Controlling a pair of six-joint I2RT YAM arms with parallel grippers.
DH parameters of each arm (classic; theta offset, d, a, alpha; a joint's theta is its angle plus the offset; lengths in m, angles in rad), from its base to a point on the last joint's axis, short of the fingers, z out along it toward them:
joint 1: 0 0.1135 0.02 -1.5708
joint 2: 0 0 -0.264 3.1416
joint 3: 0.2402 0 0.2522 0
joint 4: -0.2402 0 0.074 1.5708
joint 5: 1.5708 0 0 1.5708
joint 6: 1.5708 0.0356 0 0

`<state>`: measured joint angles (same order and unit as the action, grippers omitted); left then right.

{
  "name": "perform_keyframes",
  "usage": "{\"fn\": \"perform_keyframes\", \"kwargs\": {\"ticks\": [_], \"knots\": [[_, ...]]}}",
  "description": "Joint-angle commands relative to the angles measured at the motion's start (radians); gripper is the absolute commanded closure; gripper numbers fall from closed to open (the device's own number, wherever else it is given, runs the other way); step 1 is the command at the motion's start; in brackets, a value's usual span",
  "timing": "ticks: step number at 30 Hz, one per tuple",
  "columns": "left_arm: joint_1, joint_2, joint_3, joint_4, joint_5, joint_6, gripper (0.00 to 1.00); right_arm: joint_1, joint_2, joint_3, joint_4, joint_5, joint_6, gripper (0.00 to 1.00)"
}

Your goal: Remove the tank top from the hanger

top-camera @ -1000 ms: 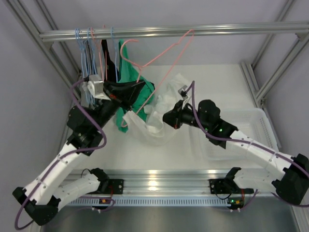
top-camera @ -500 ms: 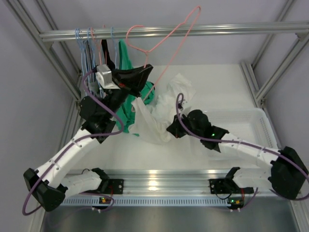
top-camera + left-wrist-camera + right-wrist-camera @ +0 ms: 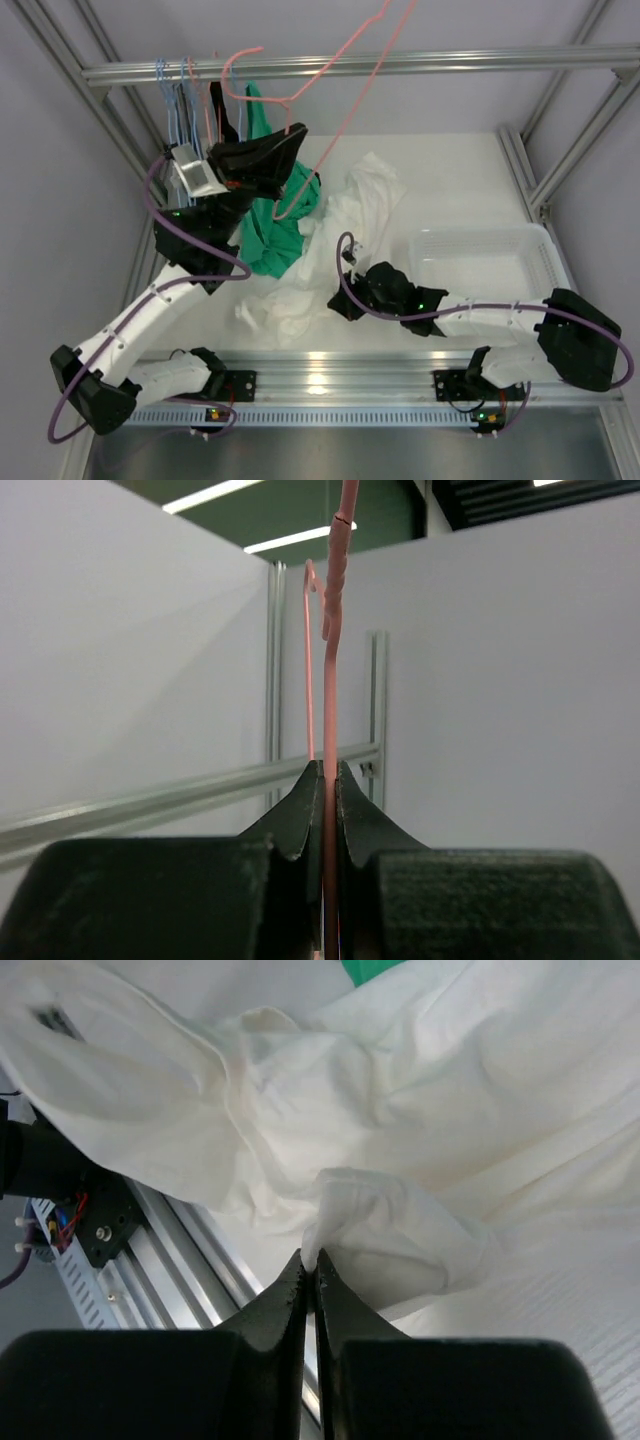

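The pink wire hanger [image 3: 345, 100] is raised high and tilted, its hook near the rail. My left gripper [image 3: 292, 140] is shut on its wire; in the left wrist view the wire [image 3: 332, 680] runs straight up between the closed fingers of this gripper [image 3: 326, 770]. The white tank top [image 3: 345, 225] lies crumpled on the table, and no white cloth shows on the hanger. My right gripper [image 3: 335, 305] is low near the front edge, shut on a fold of the tank top [image 3: 420, 1110], pinched at the tips of the gripper [image 3: 309, 1257].
A green garment [image 3: 268, 235] hangs and spills beside the hanger's lower loop. Blue hangers [image 3: 170, 85] and a dark garment hang on the overhead rail [image 3: 450, 62] at the left. A clear plastic bin [image 3: 480, 262] sits right of the tank top. The aluminium front rail [image 3: 330, 365] is close to my right gripper.
My left gripper lifted the hanger up. My right gripper pulled the white top down toward the front edge, and the top now lies on the table.
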<state>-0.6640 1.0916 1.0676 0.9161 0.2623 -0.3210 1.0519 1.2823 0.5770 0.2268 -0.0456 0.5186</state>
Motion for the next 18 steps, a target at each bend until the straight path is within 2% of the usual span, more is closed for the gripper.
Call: {"fn": "perform_keyframes", "kwargs": {"ticks": [1, 3, 4, 6, 7, 8, 10, 12, 13, 15, 16, 18], "knots": [[-0.003, -0.015, 0.143, -0.018, -0.076, 0.003, 1.00, 0.017, 0.006, -0.025, 0.102, 0.087, 0.031, 1.00], [-0.003, -0.028, 0.172, -0.119, -0.113, 0.023, 1.00, 0.017, 0.014, 0.003, 0.062, 0.154, 0.018, 1.00], [-0.003, -0.042, 0.175, -0.246, -0.151, 0.046, 1.00, 0.016, 0.031, 0.024, -0.002, 0.194, 0.008, 1.00], [-0.003, -0.091, 0.161, -0.368, -0.182, 0.069, 1.00, 0.001, 0.058, 0.090, -0.053, 0.286, -0.029, 1.00], [-0.003, -0.114, 0.149, -0.478, -0.205, 0.080, 1.00, -0.012, 0.089, 0.125, -0.078, 0.303, -0.035, 0.94], [-0.003, -0.142, 0.131, -0.517, -0.245, 0.082, 1.00, -0.026, 0.104, 0.138, -0.076, 0.290, -0.045, 0.84], [-0.003, -0.235, 0.065, -0.580, -0.252, 0.091, 1.00, -0.058, 0.146, 0.179, -0.076, 0.276, -0.075, 0.76], [-0.003, -0.324, 0.034, -0.683, -0.276, 0.092, 1.00, -0.067, 0.182, 0.201, -0.078, 0.271, -0.106, 0.73], [-0.003, -0.350, 0.019, -0.730, -0.268, 0.095, 1.00, -0.072, 0.193, 0.222, -0.078, 0.263, -0.115, 0.75], [-0.003, -0.425, 0.015, -0.899, -0.267, 0.092, 1.00, -0.081, 0.216, 0.242, -0.086, 0.248, -0.137, 0.74], [-0.003, -0.450, 0.012, -0.957, -0.230, 0.092, 1.00, -0.084, 0.227, 0.250, -0.092, 0.253, -0.140, 0.56], [-0.003, -0.530, -0.006, -1.084, -0.238, 0.068, 1.00, -0.089, 0.213, 0.238, -0.099, 0.289, -0.134, 0.48]]}}
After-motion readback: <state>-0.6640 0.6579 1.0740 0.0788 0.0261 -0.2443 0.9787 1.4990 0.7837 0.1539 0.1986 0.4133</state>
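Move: My right fingers still pinch the near side of the white tank top, already off its hanger; its middle lies about 20 cm ahead, 4 cm left and some 8 cm below. The hanging green garment is roughly 28 cm ahead and 19 cm left of that hand. My left hand holds the pink hanger up high; the tank top is about 14 cm ahead, 5 cm right and 53 cm below it, the hanging hangers about 20 cm ahead, 25 cm left and 10 cm lower. With my right hand I reach forward about 9 cm, low over the tank top, swinging the fingers clockwise and dipping them more steeply, and open them partway to let go of the cloth. My left hand keeps its pinch on the pink hanger, travels some 8 cm left, first rising, then sinking further than it rose and easing back at the end, its upturned fingers tipping forward. ##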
